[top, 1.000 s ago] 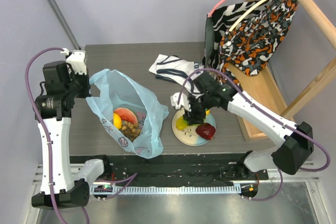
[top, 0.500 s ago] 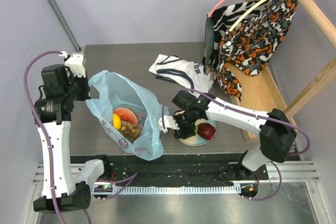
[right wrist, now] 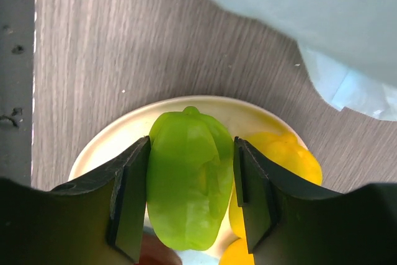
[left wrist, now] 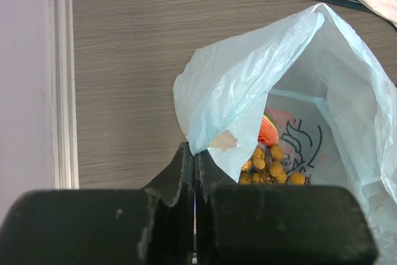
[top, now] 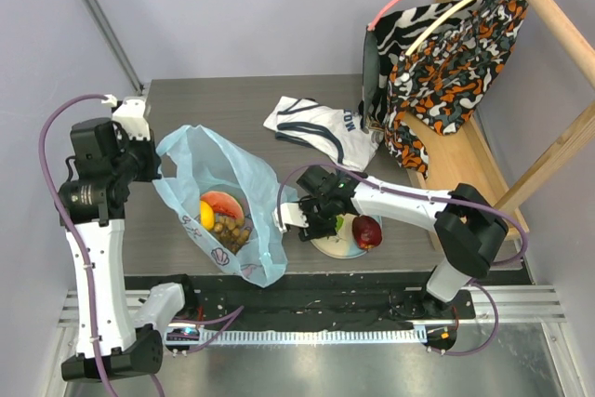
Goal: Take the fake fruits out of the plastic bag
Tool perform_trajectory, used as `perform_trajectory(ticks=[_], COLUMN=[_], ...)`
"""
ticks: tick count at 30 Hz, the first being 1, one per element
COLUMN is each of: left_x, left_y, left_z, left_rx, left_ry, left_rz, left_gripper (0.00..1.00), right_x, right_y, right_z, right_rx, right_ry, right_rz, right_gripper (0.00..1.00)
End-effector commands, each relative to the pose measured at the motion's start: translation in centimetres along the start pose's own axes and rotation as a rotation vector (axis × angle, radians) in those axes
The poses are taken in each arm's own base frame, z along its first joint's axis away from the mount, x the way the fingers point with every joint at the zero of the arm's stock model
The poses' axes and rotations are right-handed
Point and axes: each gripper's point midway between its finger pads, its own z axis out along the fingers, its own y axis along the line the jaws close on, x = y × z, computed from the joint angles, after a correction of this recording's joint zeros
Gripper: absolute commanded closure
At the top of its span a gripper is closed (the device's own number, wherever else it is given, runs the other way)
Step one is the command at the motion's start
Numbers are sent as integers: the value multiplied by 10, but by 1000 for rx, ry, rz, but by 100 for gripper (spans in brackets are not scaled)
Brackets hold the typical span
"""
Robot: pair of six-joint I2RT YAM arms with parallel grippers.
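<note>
The light-blue plastic bag (top: 228,174) lies open on the table's left half. My left gripper (top: 153,169) is shut on the bag's edge and holds its mouth up; the pinch (left wrist: 195,156) shows in the left wrist view. Inside the bag lie a yellow lemon (top: 206,215), a watermelon slice (top: 223,202) (left wrist: 268,131) and a brownish grape bunch (top: 232,228) (left wrist: 270,166). My right gripper (top: 318,218) (right wrist: 191,181) hovers over the left part of the plate (top: 351,248), both jaws pressed against a green fruit (right wrist: 189,184). A yellow fruit (right wrist: 282,153) and a red apple (top: 368,230) rest on the plate.
A white shirt with dark lettering (top: 321,127) lies crumpled behind the plate. Patterned garments on hangers (top: 437,62) hang from a wooden rack (top: 548,16) at the right. The bag's right flap (right wrist: 298,17) is close to the right gripper. The table's near edge runs just below the plate.
The right arm has swung left and lower, bringing its gripper from the plate's middle to its left side near the bag. The left arm and bag have barely moved.
</note>
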Motion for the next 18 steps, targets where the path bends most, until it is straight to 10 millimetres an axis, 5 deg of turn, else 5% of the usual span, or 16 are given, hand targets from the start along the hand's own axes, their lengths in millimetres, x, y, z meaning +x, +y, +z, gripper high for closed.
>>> perform_trajectory(ticks=[1, 8, 9, 10, 16, 18], left_x=[-3, 0, 1, 2, 7, 14], left_y=[-6, -13, -15, -15, -20, -21], left_z=[-4, -2, -2, -1, -7, -10], left_rx=[34, 72, 81, 83, 110, 121], left_ry=[-22, -19, -14, -12, 0, 25], left_rz=[-22, -35, -37, -35, -12, 19], left_gripper=[100, 100, 100, 100, 100, 100], right_x=[-9, -10, -17, -26, -74, -103], right_y=[-21, -29, -31, -32, -28, -39], right_z=[0, -4, -9, -17, -73, -111], right_rx=[83, 136, 145, 151, 124, 176], right_ry=[-14, -14, -34, -76, -224, -316], right_rz=[12, 48, 60, 73, 192, 235], right_gripper=[63, 34, 9, 4, 0, 0])
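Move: The right hand already grips the green pepper low over the plate, whose middle is about 1 cm ahead, 4 cm right and 3 cm below. On the plate, slightly lower than the hand, a yellow fruit lies some 4 cm ahead and 1 cm right, the yellow pepper 7 cm ahead and 7 cm right, and the red pepper 2 cm back and 10 cm right. From the left hand, the plate is roughly 42 cm right, 3 cm back and 29 cm down. Forward first, nearly level and only about 1.5 cm, the right hand carries the gripped green pepper across the plate towards its outer part. There its fingers spread wide and let go, and it lifts some 4.5 cm while edging left towards the bag, turning about 10 degrees clockwise. The left hand keeps pinching the bag's rim and drifts 1.5 cm right. ##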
